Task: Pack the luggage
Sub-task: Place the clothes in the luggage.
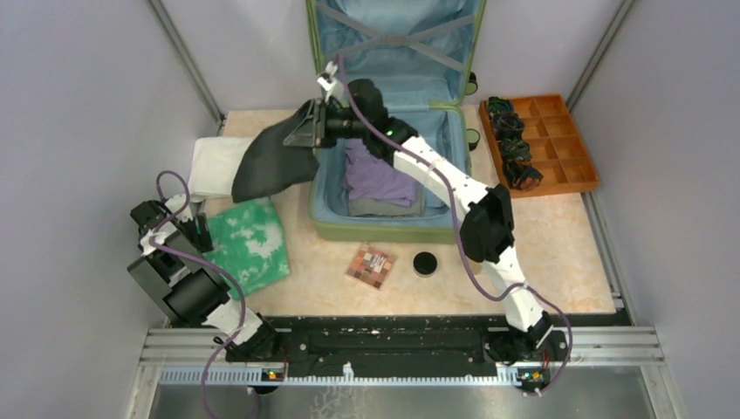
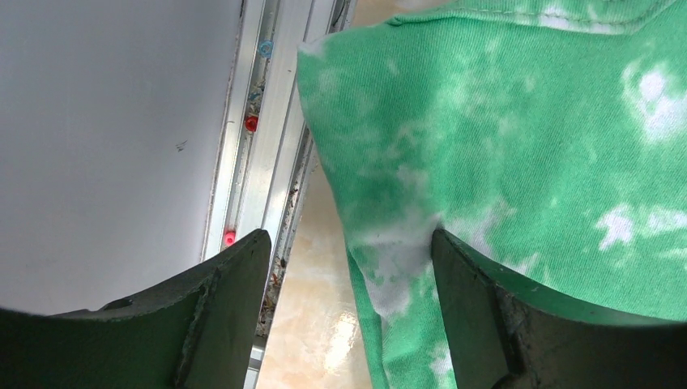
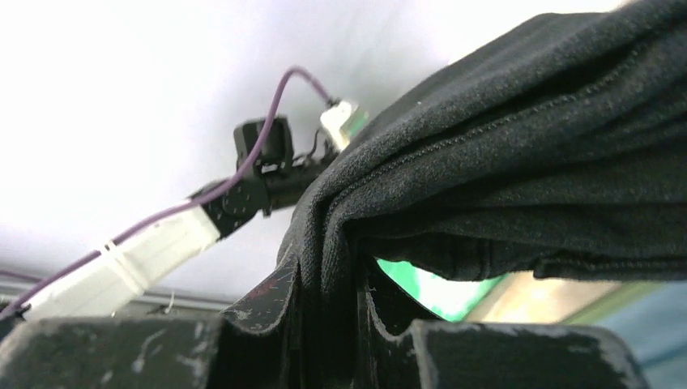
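The luggage lies open at the back centre, its light-green shell holding folded purple and grey clothes, with the blue-lined lid upright behind. My right gripper hovers over the suitcase's left edge, shut on a black garment that hangs down to the left. In the right wrist view the black garment is pinched between the fingers of the right gripper. My left gripper stands open low at the left edge of a green tie-dye garment. In the left wrist view the tie-dye garment's edge lies between the open jaws of the left gripper.
A folded white cloth lies under the hanging black garment. An orange compartment tray with black items stands at the right. A makeup palette and a round black tin sit in front of the suitcase. Walls and metal rails close the left side.
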Controlling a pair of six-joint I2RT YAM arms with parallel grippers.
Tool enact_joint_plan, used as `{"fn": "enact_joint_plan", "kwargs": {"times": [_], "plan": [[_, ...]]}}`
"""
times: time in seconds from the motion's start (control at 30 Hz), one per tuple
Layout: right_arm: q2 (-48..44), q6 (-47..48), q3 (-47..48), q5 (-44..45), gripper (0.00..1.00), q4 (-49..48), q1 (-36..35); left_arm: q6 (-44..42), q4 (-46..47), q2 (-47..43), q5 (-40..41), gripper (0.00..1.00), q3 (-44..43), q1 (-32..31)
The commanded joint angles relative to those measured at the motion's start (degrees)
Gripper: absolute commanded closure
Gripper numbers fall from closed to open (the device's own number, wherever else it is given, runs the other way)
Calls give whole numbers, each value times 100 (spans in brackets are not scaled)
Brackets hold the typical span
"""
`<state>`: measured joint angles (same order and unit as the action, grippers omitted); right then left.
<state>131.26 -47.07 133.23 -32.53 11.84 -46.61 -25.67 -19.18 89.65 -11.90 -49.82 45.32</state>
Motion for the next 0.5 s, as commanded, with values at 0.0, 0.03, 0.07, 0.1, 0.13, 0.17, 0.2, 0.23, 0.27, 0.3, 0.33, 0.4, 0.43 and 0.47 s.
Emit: {"fn": "enact_joint_plan", "kwargs": {"times": [0.0,0.03,0.07,0.1,0.13,0.17,0.2,0.23,0.27,0.3,0.33,0.4,0.43,0.47], "plan": [[-548,-221,406,-253,100,-792,877,-345,327,539,825,21,348,6],[-560,-250,408,-312,100,-797,1036,-342,319,539,823,21,335,3],[-566,-247,401,-361,100,-774,1192,-351,323,543,827,21,333,8],[-572,-217,393,-404,100,-710,1339,-354,322,545,827,21,322,11],[-567,-200,367,-434,100,-619,1494,-356,312,550,833,21,319,11],[-582,-209,294,-488,100,-583,1635,-360,316,554,838,21,318,12],[-599,-210,174,-548,100,-589,1786,-366,309,563,837,21,321,12],[-629,-180,59,-601,100,-602,1908,-368,302,576,825,21,314,14],[-656,-118,-24,-621,100,-572,2013,-368,294,582,823,21,315,9],[-670,-66,-73,-638,100,-535,2109,-371,288,589,818,21,315,10],[-667,-37,-104,-673,100,-518,2193,-360,288,591,815,21,309,6],[-579,-23,-26,-777,100,-477,2321,-355,269,604,802,21,299,9],[-517,-22,47,-841,100,-445,2371,-353,259,605,803,21,291,11],[-408,-23,126,-898,100,-409,2413,-355,251,606,803,21,287,12]]}}
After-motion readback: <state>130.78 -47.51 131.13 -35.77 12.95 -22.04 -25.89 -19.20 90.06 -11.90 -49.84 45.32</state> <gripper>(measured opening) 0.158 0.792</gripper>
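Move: The black garment is already pinched in the right fingers, hanging off to the left. The middle of the luggage it is bound for lies about 15 cm ahead and 21 cm right, some 25 cm below; the purple shirt inside lies 17 cm ahead, 18 cm right. The green shirt is 9 cm back and 21 cm left, the white towel 17 cm ahead and 32 cm left. From the left hand the luggage is about 25 cm ahead and 53 cm right. The black garment, still pinched by its edge, is swept briskly in the right hand off to the right and forward, some 19 cm and 18 cm, from beside the luggage to high over its open base. The hand stays near its height while its fingers swing about 20 degrees clockwise and keep their hold. ##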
